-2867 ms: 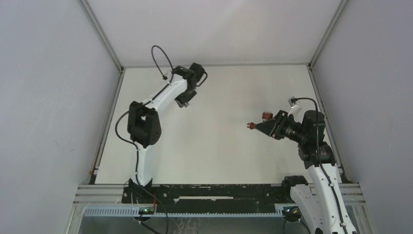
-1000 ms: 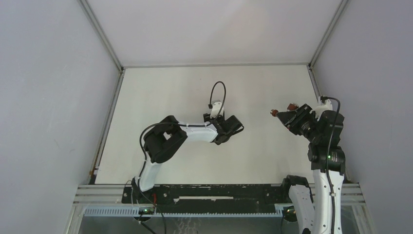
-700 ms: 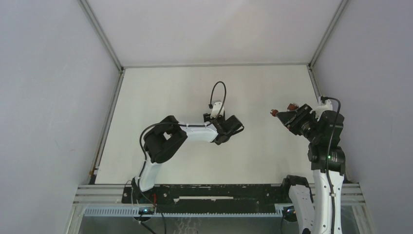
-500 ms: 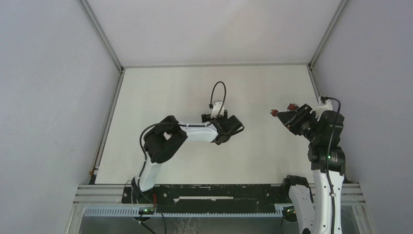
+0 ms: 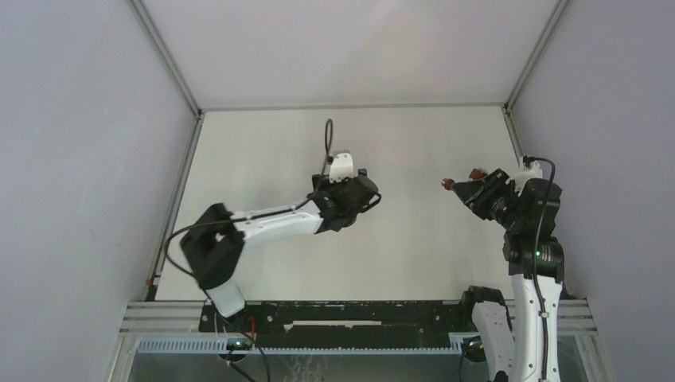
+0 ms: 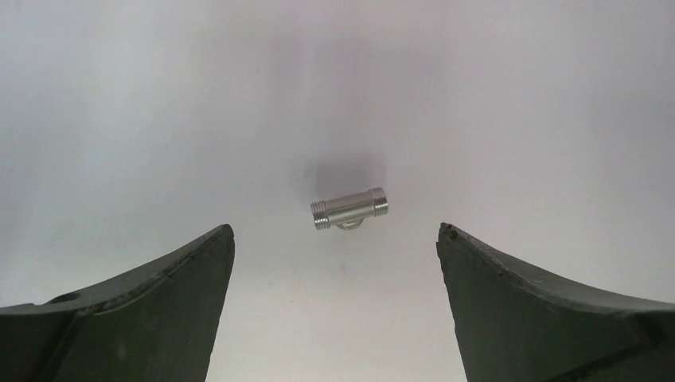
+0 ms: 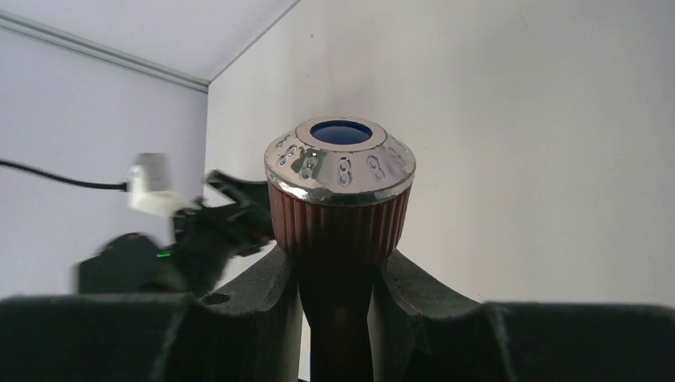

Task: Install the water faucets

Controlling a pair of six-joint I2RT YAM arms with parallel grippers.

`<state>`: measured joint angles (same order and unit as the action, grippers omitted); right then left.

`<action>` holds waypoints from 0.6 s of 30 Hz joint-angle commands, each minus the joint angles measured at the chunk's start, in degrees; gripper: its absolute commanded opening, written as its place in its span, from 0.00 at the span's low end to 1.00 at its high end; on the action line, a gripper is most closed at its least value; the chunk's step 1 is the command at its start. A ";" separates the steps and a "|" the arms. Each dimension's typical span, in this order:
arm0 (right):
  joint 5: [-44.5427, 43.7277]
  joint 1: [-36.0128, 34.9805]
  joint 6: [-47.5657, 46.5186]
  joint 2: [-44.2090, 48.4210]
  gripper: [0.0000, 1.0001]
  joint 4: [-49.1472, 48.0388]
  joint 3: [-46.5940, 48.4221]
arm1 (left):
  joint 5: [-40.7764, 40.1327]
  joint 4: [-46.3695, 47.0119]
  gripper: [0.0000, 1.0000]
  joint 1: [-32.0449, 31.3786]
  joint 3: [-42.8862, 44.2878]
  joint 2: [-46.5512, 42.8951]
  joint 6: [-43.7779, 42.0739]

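Observation:
A small silvery threaded fitting lies on the white table, just ahead of my left gripper, which is open wide with nothing between its fingers. From above, the left gripper hangs over the middle of the table and hides the fitting. My right gripper is shut on the stem of a reddish-brown faucet; its ribbed knob, with a chrome cap and blue centre, sticks out past the fingers. In the top view the faucet is held above the table at the right, in the right gripper.
Grey walls enclose the white table on the left, back and right. A black rail carrying the arm bases runs along the near edge. The left arm's cable loops above its wrist.
The left gripper has opened wide. Its wrist has shifted right and toward the near edge, with the elbow swinging out to the left. The right arm and faucet have moved to the right.

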<state>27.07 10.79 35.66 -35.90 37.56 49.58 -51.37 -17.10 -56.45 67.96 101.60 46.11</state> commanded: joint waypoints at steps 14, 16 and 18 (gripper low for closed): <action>8.16 0.38 -5.29 -6.22 0.00 -4.14 -0.11 | 45.61 -21.02 0.96 13.25 13.09 -10.02 -56.47; 8.62 0.25 -5.09 -6.07 0.00 -4.23 -0.40 | 47.46 -23.42 0.96 13.29 16.42 -7.53 -60.53; 8.99 -0.01 -4.99 -5.82 0.00 -4.33 -0.61 | 48.42 -28.21 0.95 13.33 21.70 -2.21 -63.37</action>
<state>33.89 10.85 31.55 -42.76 36.62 49.23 -10.37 -37.69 -43.46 79.92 92.97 -5.28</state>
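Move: My open left hand has just come up off the metal fitting, which lies on the table about 8 cm below it, 2 cm ahead and 1 cm to its right. The red faucet in my right hand is some 26 cm to the right of my left hand, 9 cm nearer the base and about 14 cm higher. From my right hand, the fitting lies roughly 11 cm ahead, 27 cm left and 24 cm below. I take my left hand up about 6 cm and some 4 cm to the left, clear of the fitting, then ease slightly back and right while the wrist swings clockwise by roughly 45 degrees, rolls left side up and tips the wide-open fingers more steeply down. My right hand keeps its grip on the faucet and sinks about 2 cm, edging forward and left. ##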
